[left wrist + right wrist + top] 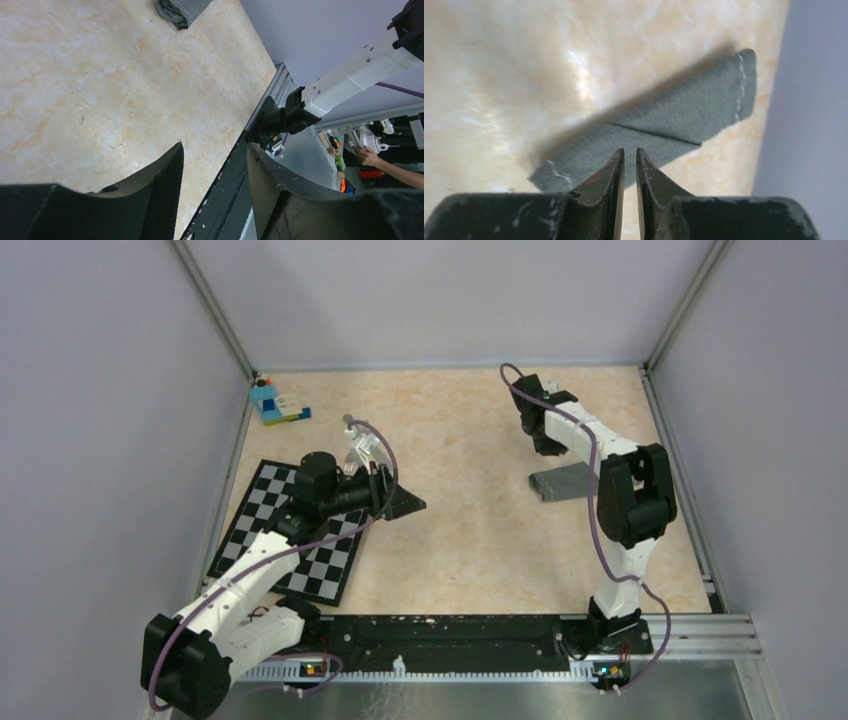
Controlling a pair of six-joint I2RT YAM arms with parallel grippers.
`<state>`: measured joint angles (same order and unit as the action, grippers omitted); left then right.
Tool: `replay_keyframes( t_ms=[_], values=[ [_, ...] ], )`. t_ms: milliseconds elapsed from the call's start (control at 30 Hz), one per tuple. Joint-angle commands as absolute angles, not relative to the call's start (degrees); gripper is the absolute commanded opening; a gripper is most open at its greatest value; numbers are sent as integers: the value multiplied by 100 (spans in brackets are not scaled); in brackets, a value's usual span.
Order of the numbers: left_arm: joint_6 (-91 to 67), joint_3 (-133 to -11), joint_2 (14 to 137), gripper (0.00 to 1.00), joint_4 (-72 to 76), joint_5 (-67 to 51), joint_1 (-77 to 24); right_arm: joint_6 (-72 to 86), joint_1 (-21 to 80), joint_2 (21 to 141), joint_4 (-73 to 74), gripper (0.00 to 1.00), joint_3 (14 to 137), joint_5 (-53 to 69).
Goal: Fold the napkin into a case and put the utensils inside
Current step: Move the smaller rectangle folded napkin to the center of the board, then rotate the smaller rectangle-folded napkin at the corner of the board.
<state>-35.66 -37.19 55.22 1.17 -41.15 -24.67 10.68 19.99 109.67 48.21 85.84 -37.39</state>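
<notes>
The napkin (560,483) lies folded into a narrow dark grey strip, the case, at the right of the table; it also shows in the right wrist view (674,125) and at the top of the left wrist view (180,10). My right gripper (543,447) (630,150) hovers by the strip's far edge, its jaws a narrow slit apart with nothing between them. The silver utensils (356,443) are nowhere in view. My left gripper (402,502) (214,147) stands open and empty over bare table, pointing right towards the strip.
A black-and-white checkered mat (258,512) lies at the left under my left arm. A blue toy-brick block (272,403) sits in the far left corner. A black rail (450,630) runs along the near edge; walls close in the other three sides.
</notes>
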Motion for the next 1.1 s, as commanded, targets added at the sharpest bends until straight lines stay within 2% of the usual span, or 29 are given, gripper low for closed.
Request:
replay_keyframes(
  t_ms=[0, 200, 400, 567, 700, 733, 833, 900, 1067],
  values=[
    [-3371, -3885, 5461, 55, 88, -4184, -2451, 1360, 1950, 11332, 4563, 14, 9242, -2624],
    [-3389, -3890, 5334, 55, 27, -4140, -2440, 1543, 1905, 11741, 3979, 16, 9189, -1758],
    [-3357, -3888, 5208, 56, -138, -4085, -2442, 1485, 1779, 11538, 3677, 25, 8190, -1185],
    [-3309, -3942, 5131, 57, -246, -4083, -2443, 1762, 1628, 10451, 3684, 33, 6529, -1090],
    [-3330, -3956, 5074, 57, -253, -4140, -2443, 2082, 1046, 9142, 3661, 41, 5077, -1149],
    [-3322, -3975, 5060, 57, -271, -4159, -2443, 2151, 937, 8816, 3646, 47, 4857, -1253],
    [-3314, -4008, 4997, 58, -336, -4174, -2443, 2325, 889, 8234, 3702, 52, 4994, -1358],
    [-3298, -4065, 4940, 58, -452, -4171, -2443, 2447, 875, 8276, 3954, 54, 5254, -1744],
    [-3346, -4013, 4689, 58, -488, -4070, -2441, 2374, 1023, 8219, 3884, 53, 5371, -1499]
  ],
)
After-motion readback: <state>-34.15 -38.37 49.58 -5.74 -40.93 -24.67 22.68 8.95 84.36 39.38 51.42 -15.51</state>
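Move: The folded napkin's middle lies about 6 cm to the right hand's right, roughly 1 cm ahead and some 8 cm below. It stretches left to right, its right part hidden under the forearm, with bare table around it. From the left hand, the same napkin is about 40 cm to the right, 18 cm ahead and 20 cm below. Right hand swings forward-left, drops about 7 cm, then sweeps back and right some 18 cm, rolling while fingers open. ##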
